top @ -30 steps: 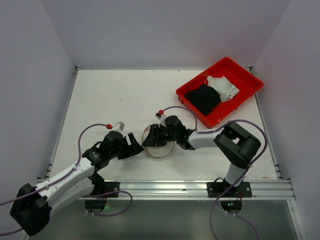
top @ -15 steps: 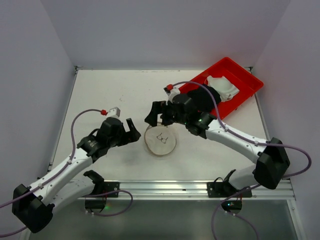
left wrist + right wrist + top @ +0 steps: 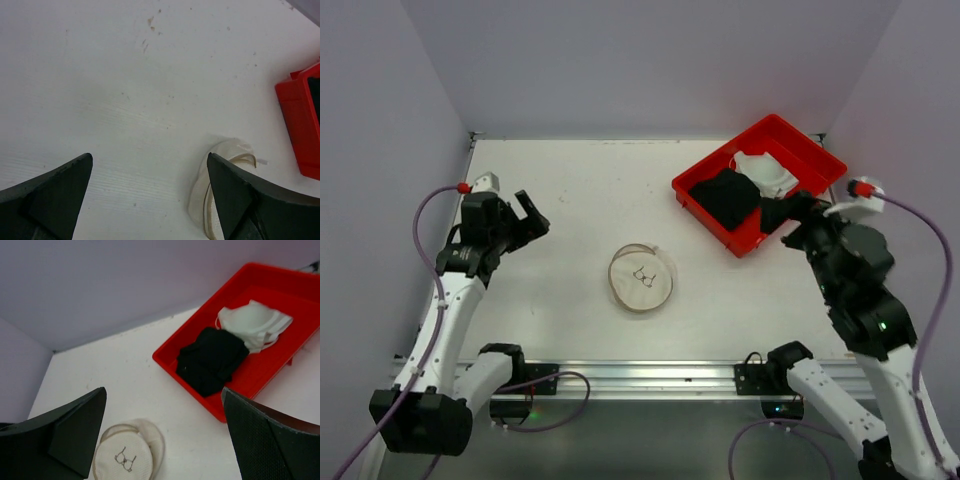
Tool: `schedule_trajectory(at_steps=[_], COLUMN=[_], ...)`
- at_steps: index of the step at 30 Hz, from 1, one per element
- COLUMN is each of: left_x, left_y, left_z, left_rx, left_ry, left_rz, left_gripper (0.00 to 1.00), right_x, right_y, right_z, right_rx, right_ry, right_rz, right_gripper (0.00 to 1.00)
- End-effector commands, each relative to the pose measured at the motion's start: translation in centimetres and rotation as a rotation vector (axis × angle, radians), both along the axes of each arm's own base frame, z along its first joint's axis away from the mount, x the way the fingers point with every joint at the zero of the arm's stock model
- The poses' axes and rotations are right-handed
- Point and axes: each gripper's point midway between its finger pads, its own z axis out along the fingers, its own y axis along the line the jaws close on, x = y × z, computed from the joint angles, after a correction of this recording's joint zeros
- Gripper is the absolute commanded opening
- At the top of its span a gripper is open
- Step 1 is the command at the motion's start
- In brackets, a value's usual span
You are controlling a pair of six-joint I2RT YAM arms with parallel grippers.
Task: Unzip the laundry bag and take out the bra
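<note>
The laundry bag [image 3: 640,279] lies collapsed flat mid-table, its round white mesh end with the small black bra icon facing up; the same bag [image 3: 127,456] shows in the right wrist view, and its edge [image 3: 222,155] in the left wrist view. Nothing touches it. A white bra [image 3: 766,172] and a black garment [image 3: 725,197] lie in the red tray [image 3: 820,160]. My left gripper [image 3: 532,212] is raised at the left side, open and empty, far from the bag. My right gripper [image 3: 782,212] hovers open and empty over the tray's near corner.
The red tray [image 3: 167,360] sits at the back right, close to the right wall; its side [image 3: 295,125] shows at the edge of the left wrist view. White walls enclose the table on three sides. A metal rail [image 3: 650,375] runs along the near edge.
Both grippers opened wide and drew back, the left to the far left and the right up toward the tray. The bag stayed flat on the table.
</note>
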Motion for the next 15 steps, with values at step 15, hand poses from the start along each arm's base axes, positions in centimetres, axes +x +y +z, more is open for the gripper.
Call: schedule_trajectory(at_steps=[15], left_x=[-12.7], left_y=[3.1], left_z=[21.2], left_rx=[0.130], left_ry=[-0.558], left_rz=[0.049], left_gripper=[1.00], right_x=[-13.7], right_y=[-7.2], right_z=[4.0], right_rx=[-0.032], right_ry=[-0.305], right_rz=[-0.068], right_gripper=[0.99])
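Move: The closed laundry bag lies about 8 cm back and 24 cm to the right of my left hand, some 17 cm lower. From my right hand it is roughly 4 cm back and 26 cm to the left, 35 cm below. From that same right hand the red tray's middle is about 25 cm ahead and 8 cm right, the black cloth in it 21 cm straight ahead, and the white bra 28 cm ahead and 11 cm right, all some 35 cm down. With both grippers empty and staying wide open, I clear the table and leave the laundry bag behind. My left hand climbs fast, some 21 cm, while drawing back about half as far, its fingers tipping up by about 30 degrees. My right hand pulls back and to the right, away from tray and bag, first rising a little and then easing off, its fingers also tilting upward. ##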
